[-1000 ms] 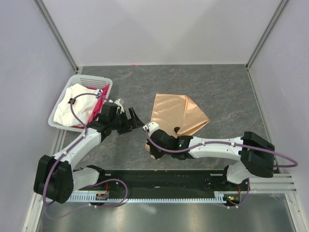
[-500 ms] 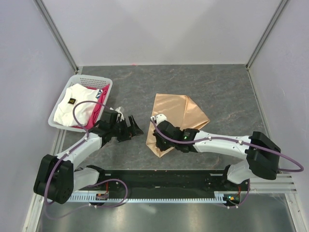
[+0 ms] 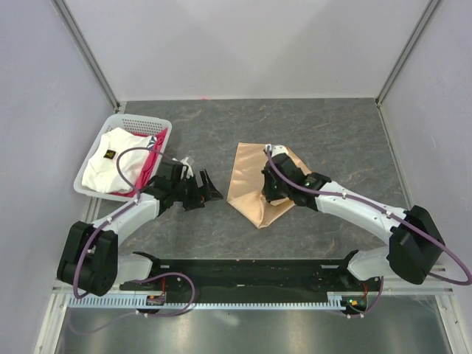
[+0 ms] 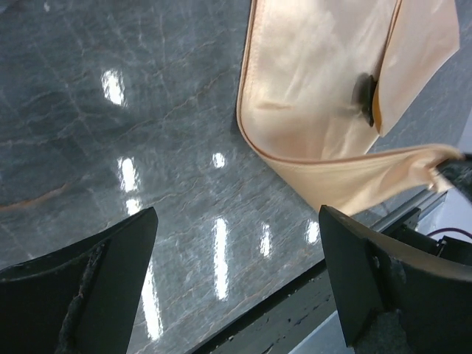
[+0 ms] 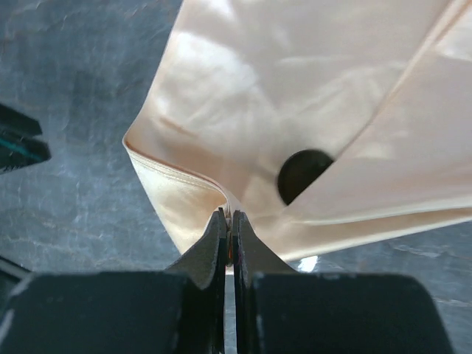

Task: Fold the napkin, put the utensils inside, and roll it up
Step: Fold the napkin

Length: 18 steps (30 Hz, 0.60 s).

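Note:
The peach-tan napkin (image 3: pixel 249 186) lies partly folded mid-table, with a point toward the near edge. My right gripper (image 3: pixel 269 193) is above it, shut on a fold of the cloth (image 5: pixel 221 193), which rises to the closed fingertips (image 5: pixel 228 217). A black rounded utensil head (image 5: pixel 302 173) pokes out from under an overlapping napkin flap; it also shows in the left wrist view as a dark utensil (image 4: pixel 363 96) on the napkin (image 4: pixel 310 96). In the top view it is hidden. My left gripper (image 3: pixel 209 186) hovers left of the napkin, open and empty (image 4: pixel 236 243).
A white basket (image 3: pixel 158 125) at the left holds a white cloth (image 3: pixel 110 166) and a pink-red cloth (image 3: pixel 153 158). A black rail (image 3: pixel 251 273) runs along the near table edge. Grey walls close in the back and sides.
My right gripper has carried the napkin's near-left part away from the near edge and to the right, over the cloth, leaving a narrower shape. The left gripper has barely shifted.

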Each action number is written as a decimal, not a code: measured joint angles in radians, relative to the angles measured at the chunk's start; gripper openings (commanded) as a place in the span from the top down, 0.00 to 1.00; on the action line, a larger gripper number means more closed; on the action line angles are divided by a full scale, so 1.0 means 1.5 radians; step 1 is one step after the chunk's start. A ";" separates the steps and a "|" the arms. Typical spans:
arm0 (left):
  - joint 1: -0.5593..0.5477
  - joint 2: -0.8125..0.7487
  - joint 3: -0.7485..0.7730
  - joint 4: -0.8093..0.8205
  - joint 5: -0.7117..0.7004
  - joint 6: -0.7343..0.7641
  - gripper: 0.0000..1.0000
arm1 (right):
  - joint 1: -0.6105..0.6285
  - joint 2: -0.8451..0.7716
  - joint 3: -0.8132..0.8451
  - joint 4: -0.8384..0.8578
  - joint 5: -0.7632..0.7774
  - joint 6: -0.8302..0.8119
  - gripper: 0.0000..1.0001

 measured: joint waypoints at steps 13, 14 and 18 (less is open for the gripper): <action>0.000 0.091 0.058 0.018 0.019 0.000 0.03 | -0.185 -0.032 0.030 -0.058 -0.044 -0.045 1.00; 0.000 0.096 0.060 0.019 0.021 0.000 0.03 | -0.198 -0.034 0.031 -0.061 -0.051 -0.048 1.00; 0.000 0.108 0.061 0.022 0.025 0.000 0.03 | -0.247 -0.035 0.037 -0.072 -0.069 -0.059 1.00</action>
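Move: The right hand, holding the napkin's near corner, takes it towards the napkin's right-hand corner, about 18 cm to its right, 5 cm ahead and 11 cm below. The far end of the existing flap's crease lies 17 cm ahead and 7 cm right. The black disc lies roughly 2 cm ahead and 3 cm right, down on the cloth. From the open left hand that right-hand corner is some 34 cm right, 6 cm ahead. Still pinching the near corner between shut fingers, the right hand draws the lifted cloth about 10 cm to the right and 6 cm forward, over the napkin towards its right-hand corner. It rises slightly and turns some 15 degrees clockwise, grip unchanged. The empty left hand eases a couple of centimetres forward, wide open. ##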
